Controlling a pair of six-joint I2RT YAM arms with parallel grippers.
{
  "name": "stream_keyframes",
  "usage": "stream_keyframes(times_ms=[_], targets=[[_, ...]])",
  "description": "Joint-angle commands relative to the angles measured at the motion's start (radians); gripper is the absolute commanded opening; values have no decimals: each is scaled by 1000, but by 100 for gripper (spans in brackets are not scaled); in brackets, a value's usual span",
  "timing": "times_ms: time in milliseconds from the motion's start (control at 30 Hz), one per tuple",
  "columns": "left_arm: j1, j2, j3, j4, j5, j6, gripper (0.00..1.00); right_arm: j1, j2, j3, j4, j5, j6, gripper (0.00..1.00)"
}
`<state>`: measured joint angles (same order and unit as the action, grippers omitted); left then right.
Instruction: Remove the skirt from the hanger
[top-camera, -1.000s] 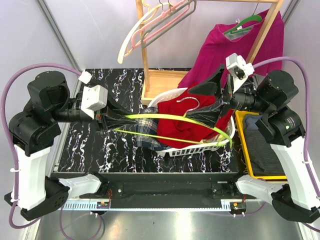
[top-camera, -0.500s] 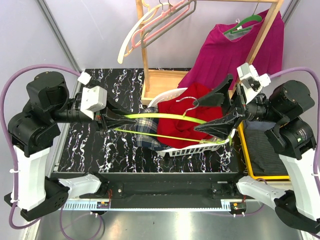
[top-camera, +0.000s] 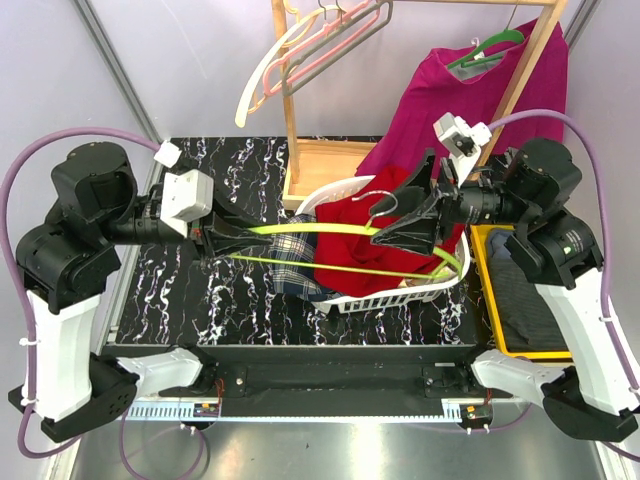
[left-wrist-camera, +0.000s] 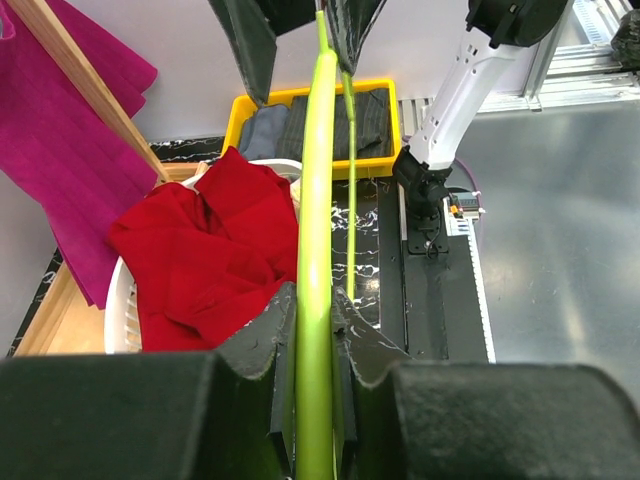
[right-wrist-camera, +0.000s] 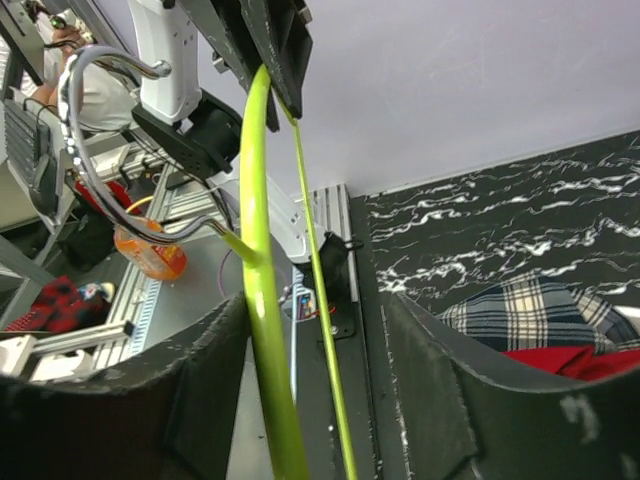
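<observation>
A lime green hanger (top-camera: 300, 229) is stretched level above the basket, its arms bare. My left gripper (top-camera: 240, 245) is shut on its left end, and the left wrist view shows the fingers (left-wrist-camera: 313, 300) pinching the green bar (left-wrist-camera: 318, 180). My right gripper (top-camera: 385, 220) straddles the hanger by the metal hook (top-camera: 378, 205). Its jaws (right-wrist-camera: 315, 310) stand open with both green bars (right-wrist-camera: 258, 200) between them and a gap on the right side. A plaid skirt (top-camera: 290, 262) lies below the hanger on the basket's left edge, also in the right wrist view (right-wrist-camera: 540, 310).
The white basket (top-camera: 380, 296) holds a red garment (top-camera: 350, 245). A yellow tray (top-camera: 483, 280) of dark clothes sits at the right. At the back, a wooden rack (top-camera: 310, 150) carries spare hangers and a magenta garment (top-camera: 450, 90).
My right gripper swung out to the right, then came back left to the hanger's hook, and its jaws narrowed around the bars. The left gripper and the hanger's left end stayed put.
</observation>
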<state>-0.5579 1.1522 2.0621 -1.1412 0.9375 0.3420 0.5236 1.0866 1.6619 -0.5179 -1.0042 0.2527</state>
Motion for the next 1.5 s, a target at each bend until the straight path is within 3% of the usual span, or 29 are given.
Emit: stream_keyframes(times_ms=[0,100,133,267,300,333,367,433,500,567,633,733,967,1300,1467], targets=[[0,15,15,106,3,-15,0,3,-5,33,-1,-11,17,57],[0,26,21,115,-6,-17,0,1,-1,44,-11,13,23,24],[0,26,21,116,-14,-14,0,3,2,50,-11,38,28,4],[0,18,15,127,-144,-3,1,3,4,73,-16,90,75,0],[0,12,10,135,-176,9,5,3,6,87,-22,99,88,0],[0,3,-3,142,-210,20,30,3,7,97,-31,130,94,0],[0,-26,-40,153,-288,29,48,3,12,111,-46,151,95,0],[0,-66,-103,227,-385,40,99,3,24,182,-138,247,83,0],[0,-135,-205,324,-532,52,99,3,62,289,-285,352,60,0],[0,-192,-252,379,-650,57,99,3,120,367,-382,583,74,0],[0,-221,-298,432,-709,46,99,3,160,459,-485,788,100,0],[0,-269,-353,468,-775,29,99,1,242,541,-542,971,158,0],[1,-339,-407,465,-793,-8,99,3,462,688,-525,1139,221,0],[6,-356,-408,463,-776,-18,99,1,812,1171,-518,1394,237,0],[7,-370,-415,465,-769,-20,99,1,834,1084,-308,1455,169,0]])
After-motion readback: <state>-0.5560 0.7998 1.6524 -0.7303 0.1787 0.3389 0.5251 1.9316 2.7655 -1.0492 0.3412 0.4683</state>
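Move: Between the open right fingers lies the green hanger, still held at its left end by the left hand; its middle is about 3 cm to the right hand's left, level with it, with the hook some 5 cm above that middle. The red skirt in the basket lies roughly 27 cm ahead, 3 cm left and 35 cm below. The empty hangers hang about 38 cm ahead, 8 cm left and slightly higher. From the left hand, the green hanger's middle is some 22 cm right, level. Closing on the green hanger just beside its hook, the right hand takes it over, then carries it about 30 cm forward and a little right towards the rack, turning nearly 80 degrees clockwise until its fingers point forward. Once the right fingers are shut, the left hand opens wide, lets go of the hanger's end and swings left and forward, turning some 45 degrees counter-clockwise. ##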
